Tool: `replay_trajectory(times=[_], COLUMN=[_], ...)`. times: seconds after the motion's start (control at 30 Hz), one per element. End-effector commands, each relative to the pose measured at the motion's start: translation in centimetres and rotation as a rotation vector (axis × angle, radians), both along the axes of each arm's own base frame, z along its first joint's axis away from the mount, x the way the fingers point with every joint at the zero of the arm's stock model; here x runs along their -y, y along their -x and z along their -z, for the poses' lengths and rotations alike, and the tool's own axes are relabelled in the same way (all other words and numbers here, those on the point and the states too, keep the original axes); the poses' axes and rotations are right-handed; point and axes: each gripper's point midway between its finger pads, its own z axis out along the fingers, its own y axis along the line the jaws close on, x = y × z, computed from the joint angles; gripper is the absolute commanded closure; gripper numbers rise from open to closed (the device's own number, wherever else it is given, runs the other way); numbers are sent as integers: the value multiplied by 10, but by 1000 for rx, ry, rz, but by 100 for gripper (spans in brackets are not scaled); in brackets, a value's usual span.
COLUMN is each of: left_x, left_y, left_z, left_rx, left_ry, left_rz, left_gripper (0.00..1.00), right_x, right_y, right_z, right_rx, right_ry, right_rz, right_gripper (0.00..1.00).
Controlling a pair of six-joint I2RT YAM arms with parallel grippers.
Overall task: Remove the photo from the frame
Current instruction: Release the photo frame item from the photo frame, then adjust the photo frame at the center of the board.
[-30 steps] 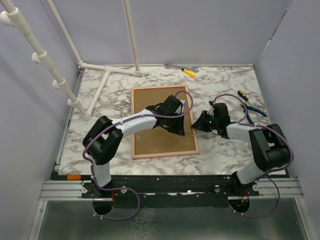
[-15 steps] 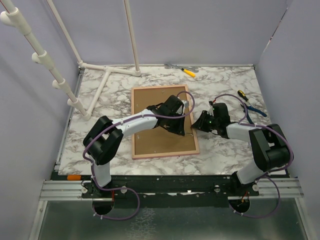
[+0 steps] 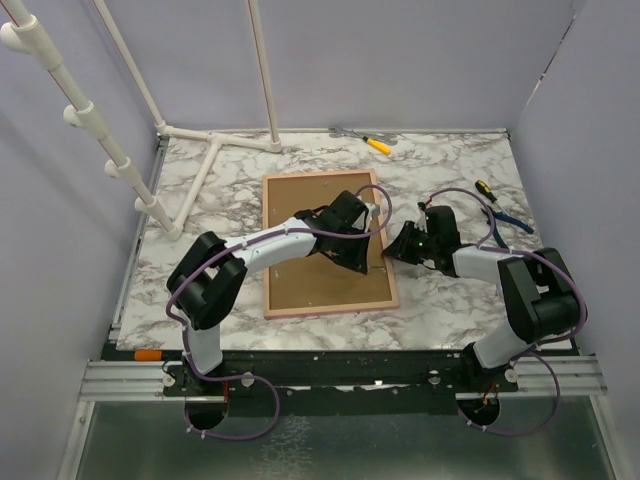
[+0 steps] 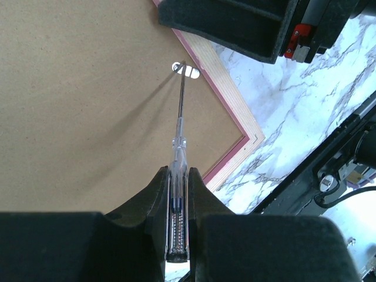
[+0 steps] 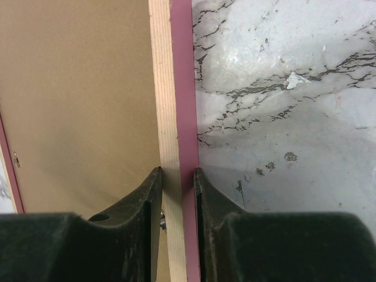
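Note:
The frame (image 3: 300, 195) lies face down on the marble table with its brown fibreboard back up. The photo is hidden under that back. My left gripper (image 3: 358, 258) is shut on a thin clear-handled screwdriver (image 4: 178, 147). The screwdriver's tip rests on a small metal tab (image 4: 187, 70) by the frame's right border. In the left wrist view the gripper (image 4: 178, 194) hovers over the fibreboard back (image 4: 70, 106). My right gripper (image 3: 392, 250) is shut on the frame's right border (image 5: 173, 88), one finger on the back side and one on the pink outer side (image 5: 176, 176).
A white pipe stand (image 3: 215, 160) lies at the back left. A yellow-handled screwdriver (image 3: 377, 144) lies at the back edge. Blue-handled pliers and another screwdriver (image 3: 500, 212) lie at the right. Purple walls close in the table on three sides.
My left wrist has shifted very slightly over the frame's right edge. The right arm and the frame have not moved.

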Motion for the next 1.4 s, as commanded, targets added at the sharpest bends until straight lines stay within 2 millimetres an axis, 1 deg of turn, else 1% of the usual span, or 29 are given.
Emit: replay_trajectory(times=[0.0,0.13,0.23,0.37,0.47,0.57,0.67,0.7,0.77,0.9,0.97,1.0,1.03,1.07,1.1,1.17,1.2,1.27,1.37], left_x=[-34,-33,-24,8,23,26,14,7,-11,-66,-99,-115,-130,-143,-159,-187,-197,-216,-241], left_y=[37,38,29,16,4,-4,-10,-12,-17,-36,-46,-50,-51,-53,-57,-60,-60,-60,-57], left_z=[35,34,22,-15,-48,-80,-99,-103,-104,-101,-103,-103,-101,-101,-100,-93,-88,-80,-67], left_rx=[-137,-137,-103,-37,36,117,180,192,201,253,290,308,323,337,357,367,363,355,349], left_ry=[-178,-172,-127,76,203,298,319,319,301,237,224,212,193,174,133,48,20,-17,-50], left_rz=[50,56,35,1,-35,-66,-113,-131,-187,-374,-476,-518,-555,-585,-630,-693,-719,-785,-886], left_gripper=[100,100,100,100,100,100,100,100,100,100,100,100,100,100,100,100,100,100,100], right_x=[8,8,8,10,10,10,13,14,16,19,21,21,20,19,18,18,18,13,14], right_y=[-3,-3,-3,-2,-3,-1,2,5,10,22,29,32,38,42,47,54,59,67,74], right_z=[8,7,7,5,0,-9,-19,-21,-25,-26,-26,-27,-25,-24,-22,-20,-18,-17,-14], right_rx=[-7,-6,-6,-3,7,26,53,58,62,50,43,46,32,15,-1,-22,-27,-34,-46], right_ry=[45,45,46,54,52,49,50,51,52,67,97,108,122,132,146,195,223,242,265], right_rz=[30,30,29,33,32,33,37,38,39,37,39,39,34,31,29,41,44,32,53], right_gripper=[75,75,75,68,59,52,45,43,42,42,43,45,51,54,54,50,48,47,47])
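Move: The left gripper holds the screwdriver with its tip at the right-edge clip, which is about 5 cm right, 1 cm ahead and 7 cm below. The near-left clip is some 19 cm left and 1 cm ahead, the far-left clip 19 cm left and 17 cm ahead, both 7 cm down. The right gripper pinches the frame's right edge; that right-edge clip is about 3 cm back and 2 cm left, the near-right corner 14 cm back and 1 cm right. Keep the screwdriver tip at the right-edge clip briefly, then lift the left gripper about 10 cm and swing it some 20 cm left and a little forward over the frame's left side, turning the wrist about 40 degrees counter-clockwise and keeping hold of the screwdriver. Meanwhile open the right fingers off the edge, rise, and shift back about 6 cm towards the near-right corner while lowering again, staying open over the edge. ##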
